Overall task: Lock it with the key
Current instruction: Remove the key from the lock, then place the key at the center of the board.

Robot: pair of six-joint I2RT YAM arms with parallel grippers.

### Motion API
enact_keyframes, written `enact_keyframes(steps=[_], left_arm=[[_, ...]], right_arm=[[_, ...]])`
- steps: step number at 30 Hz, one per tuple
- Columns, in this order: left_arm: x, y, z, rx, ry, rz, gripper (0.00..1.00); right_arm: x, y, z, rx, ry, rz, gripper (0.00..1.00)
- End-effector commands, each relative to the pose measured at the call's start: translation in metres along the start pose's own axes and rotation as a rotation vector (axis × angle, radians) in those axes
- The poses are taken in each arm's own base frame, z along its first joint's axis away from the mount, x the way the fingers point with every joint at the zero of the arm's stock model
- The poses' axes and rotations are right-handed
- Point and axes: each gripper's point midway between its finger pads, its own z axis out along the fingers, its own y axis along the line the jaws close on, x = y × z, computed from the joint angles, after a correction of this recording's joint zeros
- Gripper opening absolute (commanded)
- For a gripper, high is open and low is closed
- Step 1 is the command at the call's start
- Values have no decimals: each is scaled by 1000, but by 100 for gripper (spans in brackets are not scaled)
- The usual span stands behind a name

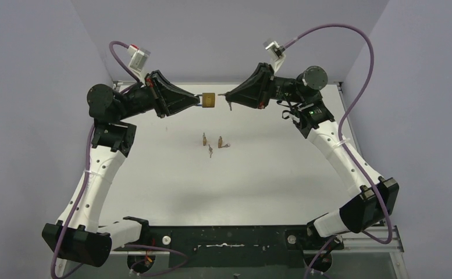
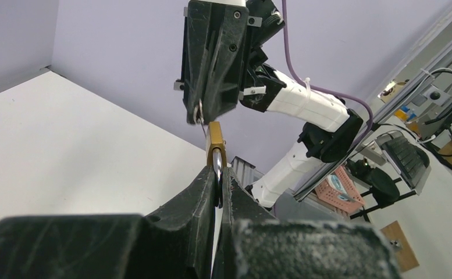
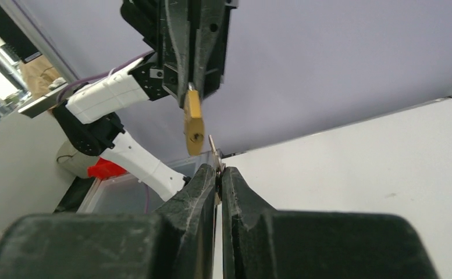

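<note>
A small brass padlock (image 1: 209, 100) hangs in the air at the back middle of the table. My left gripper (image 1: 199, 101) is shut on its steel shackle (image 2: 217, 170), with the brass body (image 2: 215, 145) sticking out past the tips. My right gripper (image 1: 228, 96) is shut on a small key (image 3: 214, 149), blade pointing at the padlock. In the right wrist view the padlock (image 3: 193, 125) shows its keyhole just left of the key tip, a small gap between them. A key ring dangles under the right gripper.
Two small brass padlocks and some keys (image 1: 214, 145) lie on the white table (image 1: 258, 174) in the middle, below the raised grippers. Purple walls close the back and sides. The arm bases sit at the near edge.
</note>
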Motion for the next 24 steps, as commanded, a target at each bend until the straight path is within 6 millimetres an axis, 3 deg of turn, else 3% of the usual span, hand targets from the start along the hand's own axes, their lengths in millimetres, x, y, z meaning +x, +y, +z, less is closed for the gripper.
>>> enact_keyframes(steps=[1, 6, 10, 14, 24], left_arm=[[-8, -15, -6, 15, -9, 67, 0], [-11, -12, -6, -3, -16, 58, 0], [0, 1, -1, -127, 39, 47, 0], [34, 27, 6, -415, 213, 154, 0], [88, 109, 23, -921, 384, 186, 0]], right_arm=[[-34, 9, -36, 40, -114, -94, 0], [-21, -22, -73, 219, -198, -32, 0], [33, -72, -104, 519, -139, 73, 0], [83, -104, -147, 837, -4, 151, 0], [153, -142, -230, 1339, 128, 303, 0]])
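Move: The left hand grips the padlock, its body about 3 cm to the hand's right; the right hand holds the key just clear of it, the padlock's middle some 4 cm to its left. Of the two locks on the table, the right-hand one lies about 23 cm ahead, 4 cm right and 47 cm below the left hand, and 23 cm ahead, 3 cm left and 45 cm below the right. The left-hand table lock is some 6 cm left of it; the loose key is 4 cm left and 4 cm nearer. Down, right and forward, the right hand draws the key away from the padlock, about 24 cm in all, first mostly sideways and forward, then mainly sinking, while its fingers swing some 60 degrees to point forward-left and down towards the table locks. The left hand barely stirs at first, then carries the padlock right and down about 10 cm, tipping its fingers down and turning them forward. Both keep their grips. ##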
